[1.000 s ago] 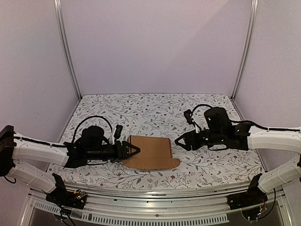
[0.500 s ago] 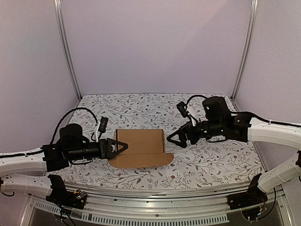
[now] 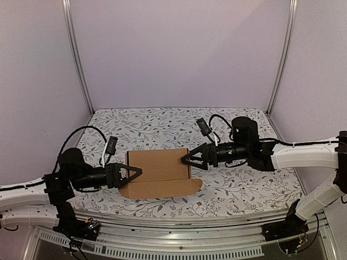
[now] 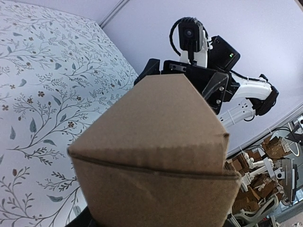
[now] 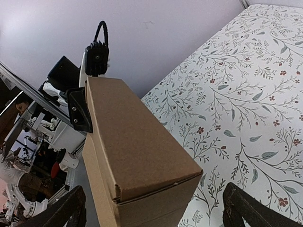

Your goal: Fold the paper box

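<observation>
The paper box (image 3: pixel 160 168) is a small brown closed-looking rectangular box held above the table by my left gripper, with a rounded flap (image 3: pixel 162 188) lying flat along its near side. My left gripper (image 3: pixel 138 173) is at the box's left end, its fingers spread over that end. In the left wrist view the box (image 4: pixel 156 142) fills the lower middle of the frame and hides my fingers. My right gripper (image 3: pixel 185 158) is at the box's right end. In the right wrist view it is wide open (image 5: pixel 156 213), with the box (image 5: pixel 132 142) between the fingers (image 5: pixel 255 208) and clear of both.
A floral tablecloth (image 3: pixel 162 124) covers the table. Pale walls and two metal posts (image 3: pixel 76 54) (image 3: pixel 282 54) enclose the back and sides. A metal rail (image 3: pixel 173 227) runs along the near edge by the arm bases.
The box has been lifted and carried left above the table. My left gripper drew back leftward with it, and my right gripper followed left up to the box's right end.
</observation>
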You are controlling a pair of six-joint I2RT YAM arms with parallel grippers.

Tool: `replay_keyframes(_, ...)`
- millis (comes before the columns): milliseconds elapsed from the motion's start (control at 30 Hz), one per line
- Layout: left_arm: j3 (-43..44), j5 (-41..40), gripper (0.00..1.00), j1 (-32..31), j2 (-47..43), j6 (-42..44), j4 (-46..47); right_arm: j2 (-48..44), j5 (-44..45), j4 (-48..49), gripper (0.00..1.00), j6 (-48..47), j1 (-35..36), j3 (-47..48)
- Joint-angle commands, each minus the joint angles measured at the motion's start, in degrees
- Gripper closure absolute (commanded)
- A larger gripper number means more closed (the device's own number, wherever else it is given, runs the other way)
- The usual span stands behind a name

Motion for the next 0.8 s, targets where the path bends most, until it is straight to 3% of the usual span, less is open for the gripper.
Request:
replay_keyframes(0,-1.08,2.74,0.6,0.69,-0.27,-0.31,5.75,2.29,-4.66,11.03,0.01,7.05,0.43,-0.82)
replay_keyframes(233,-1.16,2.5,0.6,0.69,-0.29,-0.21,7.41,3.49,-8.1,16.95,0.1,10.02,1.25,-1.16)
replay_keyframes(367,-1.43,2.8,0.6,0.76,0.32,-0.68,9.09,3.39,-9.66,22.51,0.23,12.31,1.26,-2.34)
replay_keyframes(633,-0.88,3.13,0.59,0.84,1.11,-0.83,9.76,3.21,-11.07,26.45,0.59,14.93,1.3,-2.92)
replay_keyframes(767,-0.11,2.68,0.48,0.86,0.62,-0.04,7.64,3.34,-11.59,27.44,0.72,15.92,1.26,-2.93)
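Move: The left hand already holds the paper box in the air by its left end. The box's right end, which the wide-open right hand is going for, lies about 3 cm to the right hand's left, 1 cm back and 1 cm below. The box's middle is some 12 cm left of that hand and 2 cm back; the unclosed flap is 11 cm left and 9 cm back. From the left hand, the right end is about 19 cm right, 4 cm ahead. The right fingers close from wide to about half open and pinch the box's right end, after the hand has risen some 4 cm, eased about 2 cm back and a touch left, its fingertips tilting up about 10 degrees. The left hand keeps its grip and lifts its end about 3 cm, swinging the right end up. ##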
